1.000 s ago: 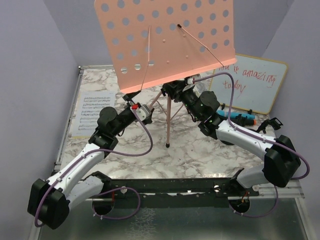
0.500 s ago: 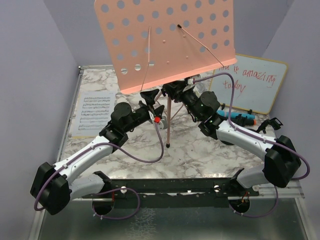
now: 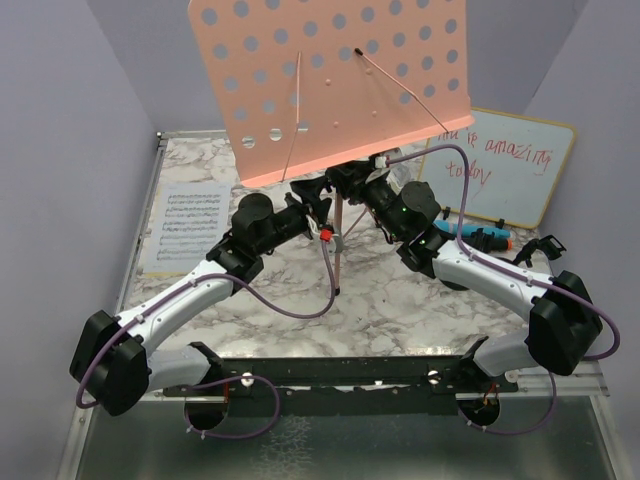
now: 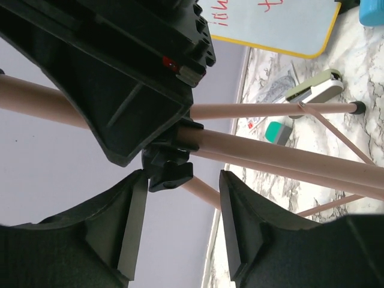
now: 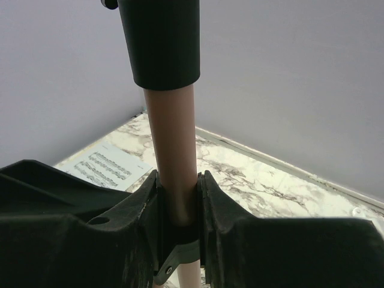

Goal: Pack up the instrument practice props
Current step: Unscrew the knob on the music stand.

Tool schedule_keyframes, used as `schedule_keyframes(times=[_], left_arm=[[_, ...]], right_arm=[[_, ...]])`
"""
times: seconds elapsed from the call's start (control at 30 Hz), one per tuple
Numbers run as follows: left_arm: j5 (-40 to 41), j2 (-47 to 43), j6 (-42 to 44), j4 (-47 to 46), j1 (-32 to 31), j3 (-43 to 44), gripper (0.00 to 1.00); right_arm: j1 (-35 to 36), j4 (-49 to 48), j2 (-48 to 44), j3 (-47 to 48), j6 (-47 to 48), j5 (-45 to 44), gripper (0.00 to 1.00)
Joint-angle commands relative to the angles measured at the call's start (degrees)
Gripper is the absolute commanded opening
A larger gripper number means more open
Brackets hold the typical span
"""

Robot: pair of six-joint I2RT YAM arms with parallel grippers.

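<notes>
The pink perforated music rack [image 3: 330, 85] stands on tripod legs [image 3: 337, 250] mid-table. My right gripper [image 5: 178, 180] is shut on its pink pole [image 5: 171, 138] just below a black sleeve [image 5: 159, 42]; in the top view this gripper [image 3: 347, 186] sits under the rack's plate. My left gripper [image 4: 183, 180] is open, its fingers [image 4: 129, 228] on either side of the pole's black clamp knob [image 4: 171, 173] without pinching it. A sheet-music page [image 3: 185, 225] lies flat at the left. A blue microphone [image 3: 490, 240] lies at the right, behind the right arm.
A wood-framed whiteboard [image 3: 500, 165] with red writing leans on the back right wall. In the left wrist view, a stapler [image 4: 315, 90] and a green eraser [image 4: 277, 131] lie near a tripod leg. Purple walls close in on both sides.
My left arm has swung right to the pole beside the right gripper, and its jaws have narrowed round the clamp knob. The right arm and the rack have not moved.
</notes>
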State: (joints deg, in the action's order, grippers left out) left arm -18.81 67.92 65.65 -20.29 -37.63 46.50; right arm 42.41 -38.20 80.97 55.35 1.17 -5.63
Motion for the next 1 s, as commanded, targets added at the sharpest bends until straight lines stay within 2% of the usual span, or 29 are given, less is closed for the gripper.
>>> schedule_keyframes(times=[0.0,0.13,0.47,0.7,0.83,0.97], left_arm=[[0.14,0.68,2.43,2.9,-0.26,2.43,0.54],[1.82,1.51,4.38,6.28,-0.3,3.94,0.49],[3.56,2.36,2.79,7.37,-0.26,4.45,0.37],[2.9,2.8,-8.35,8.61,0.28,6.5,0.27],[0.45,2.23,-18.61,9.03,2.12,7.32,0.2],[-1.31,1.33,-27.76,7.03,2.95,5.79,0.18]], right_arm=[[-1.19,10.1,0.54,-0.1,1.38,-1.49,0.0],[-1.19,10.17,0.38,-0.06,1.38,-1.44,0.0],[-1.19,10.16,-0.26,-0.35,1.42,-1.64,0.0],[-1.19,10.22,-0.33,-0.56,1.31,-1.82,0.0],[-1.19,10.11,-0.62,-0.8,1.2,-1.93,0.0],[-1.19,10.25,-0.58,-0.79,1.03,-1.93,0.0]])
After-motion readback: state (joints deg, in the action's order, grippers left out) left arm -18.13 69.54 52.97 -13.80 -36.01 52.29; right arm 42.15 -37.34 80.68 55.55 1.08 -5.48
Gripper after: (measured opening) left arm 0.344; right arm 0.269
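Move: The knob sits just off my left fingertips, about 2 cm ahead and 1 cm to the right, level with them. Behind it, the stand's black hub is roughly 4 cm ahead and 3 cm to the right, also level; the post section my right hand already holds is about 4 cm ahead, 4 cm right and 3 cm above. From my right hand, the knob lies some 2 cm back, 3 cm left and 3 cm below. I ease my left hand about 1 cm forward onto the knob while its half-open fingers close until they pinch it, then I twist the wrist some 15 degrees counter-clockwise, as seen from behind the hand looking at the knob. My right hand stays put and keeps its grip on the post, steadying the stand. ##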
